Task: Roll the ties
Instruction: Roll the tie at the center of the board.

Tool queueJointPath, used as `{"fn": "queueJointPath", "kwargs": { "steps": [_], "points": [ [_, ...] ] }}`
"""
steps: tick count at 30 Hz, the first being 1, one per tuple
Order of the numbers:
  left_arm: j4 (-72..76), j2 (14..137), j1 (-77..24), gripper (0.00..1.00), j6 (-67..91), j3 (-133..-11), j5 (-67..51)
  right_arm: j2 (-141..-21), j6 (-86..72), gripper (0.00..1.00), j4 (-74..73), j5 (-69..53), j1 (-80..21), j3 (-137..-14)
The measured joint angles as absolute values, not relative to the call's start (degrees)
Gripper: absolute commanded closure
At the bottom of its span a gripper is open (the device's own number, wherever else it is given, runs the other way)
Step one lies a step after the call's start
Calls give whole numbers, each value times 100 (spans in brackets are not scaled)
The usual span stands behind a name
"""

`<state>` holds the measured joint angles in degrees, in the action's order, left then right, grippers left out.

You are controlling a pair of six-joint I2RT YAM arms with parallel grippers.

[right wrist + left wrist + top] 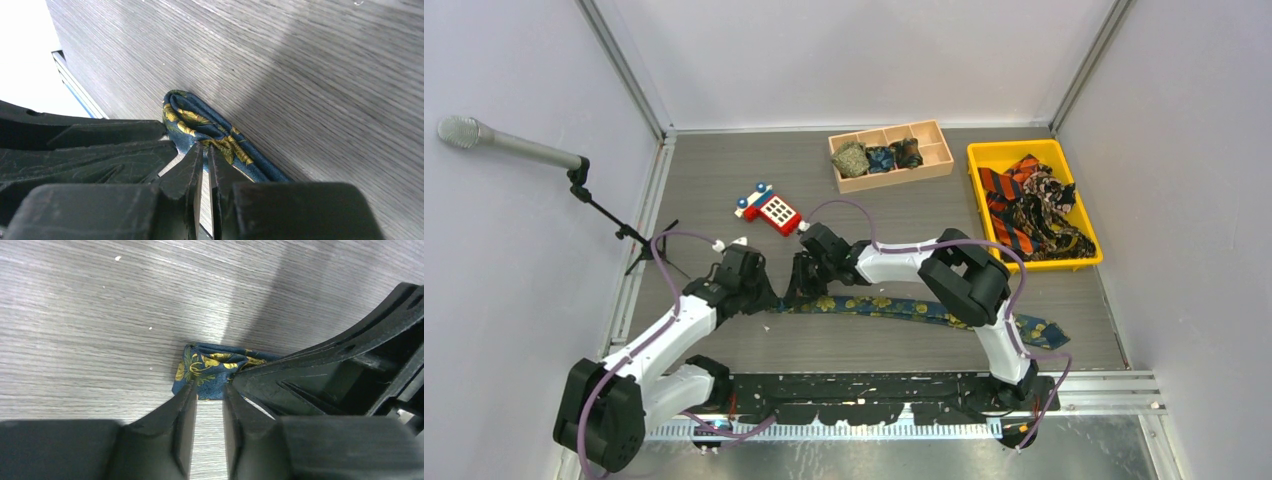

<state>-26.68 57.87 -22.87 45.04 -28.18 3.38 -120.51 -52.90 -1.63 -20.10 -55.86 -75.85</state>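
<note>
A navy tie with yellow-gold flowers lies across the table's middle, its wide end at the right. Its left end is folded into a small roll, which also shows in the right wrist view. My left gripper has its narrowly parted tips at the roll's near edge, holding nothing. My right gripper is almost fully closed, pinching the fabric just beside the roll. The two grippers stand tip to tip. The right one shows in the left wrist view.
A wooden divided box at the back holds three coiled ties. A yellow bin at the right holds a heap of orange-striped and dark ties. A red-and-blue toy phone lies behind the grippers. A microphone stand is at the left.
</note>
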Motion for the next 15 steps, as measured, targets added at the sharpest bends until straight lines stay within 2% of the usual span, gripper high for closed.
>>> {"fn": "queueJointPath", "kwargs": {
  "steps": [3,4,6,9,15],
  "points": [
    [-2746,5769,-2287,32,4405,-2853,360,-12053,-5286,85,-126,-2018,-5581,-7579],
    [-2803,5732,-2287,25,4383,-2873,395,-12053,-5286,85,-89,-2021,-5581,-7555],
    [-2888,5588,-2287,17,4311,-2886,478,-12053,-5288,85,-16,-2032,-5581,-7509],
    [-3030,5312,-2285,15,4281,-2897,626,-12046,-5290,85,130,-2058,-5575,-7424],
    [-2950,5225,-2060,25,4226,-2840,311,-12020,-5297,85,344,-2078,-5568,-7295]
  ]
}}
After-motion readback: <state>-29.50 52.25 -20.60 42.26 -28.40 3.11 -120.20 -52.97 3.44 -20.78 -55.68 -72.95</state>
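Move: The tie's folded end lies just under the left fingertips, about 1 cm ahead and 2 cm below. From the right hand, whose nearly shut tips rest on the tie just beside the fold, this end lies some 2 cm to the left, level fore and aft, and about 1 cm below. The toy phone stands roughly 21 cm ahead of the left hand, 1 cm to its left, a centimetre or so below. Left hand opens wide, rising about 1.5 cm and shifting 1 cm left, while right tips keep pressing the tie. ##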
